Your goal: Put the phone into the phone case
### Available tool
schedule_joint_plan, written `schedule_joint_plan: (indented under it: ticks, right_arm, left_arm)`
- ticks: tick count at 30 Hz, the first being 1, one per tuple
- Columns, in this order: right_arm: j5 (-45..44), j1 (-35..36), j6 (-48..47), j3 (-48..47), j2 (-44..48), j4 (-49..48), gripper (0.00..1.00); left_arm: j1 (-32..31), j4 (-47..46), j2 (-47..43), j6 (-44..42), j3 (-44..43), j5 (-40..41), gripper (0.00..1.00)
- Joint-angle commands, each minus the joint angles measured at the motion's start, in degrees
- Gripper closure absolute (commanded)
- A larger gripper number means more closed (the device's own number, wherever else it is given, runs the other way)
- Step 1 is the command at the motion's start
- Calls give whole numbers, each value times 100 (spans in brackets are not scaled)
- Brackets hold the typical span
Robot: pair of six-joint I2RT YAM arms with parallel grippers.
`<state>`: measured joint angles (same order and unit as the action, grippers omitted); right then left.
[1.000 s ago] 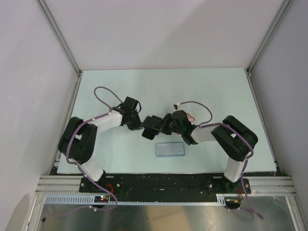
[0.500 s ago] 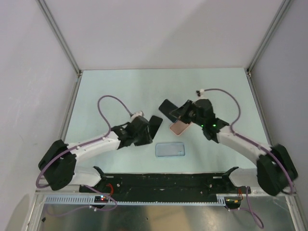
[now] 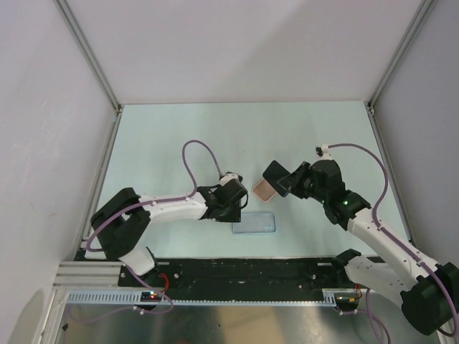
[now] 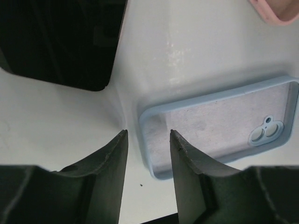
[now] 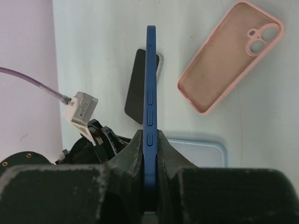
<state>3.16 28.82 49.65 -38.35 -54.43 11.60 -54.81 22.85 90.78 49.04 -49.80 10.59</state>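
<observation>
My right gripper [image 5: 149, 133] is shut on the phone [image 5: 150, 79], which I see edge-on: a blue side with buttons, held upright above the table. From above the phone [image 3: 275, 174] shows dark, sticking out left of the right gripper [image 3: 292, 180]. The pink phone case [image 3: 263, 190] lies open side up just below and left of it; it also shows in the right wrist view [image 5: 231, 56] and as a corner of the phone case [image 4: 275, 11] in the left wrist view. My left gripper [image 4: 148, 135] is open and holds nothing.
A light blue case [image 4: 219, 123] lies hollow side up near the front edge, and the left fingers straddle its short end. A black slab [image 4: 60, 42] lies flat beside the left gripper and is seen behind the phone [image 5: 138, 91].
The left gripper opened and swung right and nearer, down over the light blue case. The right arm carried the phone right, away from the left gripper. The pink case now lies uncovered.
</observation>
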Motion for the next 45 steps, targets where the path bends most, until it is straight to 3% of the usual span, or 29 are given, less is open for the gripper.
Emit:
schedule_joint_plan:
  ticks: [1, 12, 19, 24, 33, 37, 45]
  right_arm:
    - [-162, -75, -189, -49, 319, 20, 100]
    - [-33, -211, -288, -44, 285, 44, 100]
    - [73, -287, -322, -41, 248, -6, 100]
    - [207, -502, -338, -50, 310, 16, 100]
    - [271, -946, -451, -43, 506, 371, 100]
    - [264, -965, -460, 107, 638, 598, 100]
    - [47, -615, -318, 698, 1393, 1253, 100]
  left_arm:
    - [-40, -98, 193, -480, -295, -174, 56]
    - [-36, -98, 448, -706, -340, -205, 67]
    - [-30, -109, 400, -1341, -506, -212, 85]
    - [84, -99, 247, -2536, -919, -338, 99]
    - [331, -62, 146, -5367, -1629, -1048, 100]
    - [494, -64, 270, -5974, -1882, -1677, 100]
    - [544, -67, 560, -7012, -2431, -2003, 100]
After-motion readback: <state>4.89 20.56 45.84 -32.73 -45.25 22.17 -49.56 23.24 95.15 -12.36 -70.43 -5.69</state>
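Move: The left hand, low and half open, is at the left end of the empty blue case; the case's middle lies about 8 cm to its right and 2 cm back, barely below it. The pink case is some 15 cm right and 11 cm ahead of this hand, the spare dark phone about 7 cm ahead and 2 cm left. From the right hand, already holding the phone, the blue case's middle is roughly 12 cm left, 8 cm back and 17 cm below. The left hand eases about 1 cm right and slightly down, shuts its fingers on the blue case's left end wall near the forward corner, then rises some 9 cm while going about 8 cm forward and 5 cm right, swinging the wrist clockwise by roughly 50 degrees. The right hand keeps its pinch on the phone and makes room, first drifting about 5 cm right, then, as the left hand lifts, sinking about 3 cm and drawing back. ##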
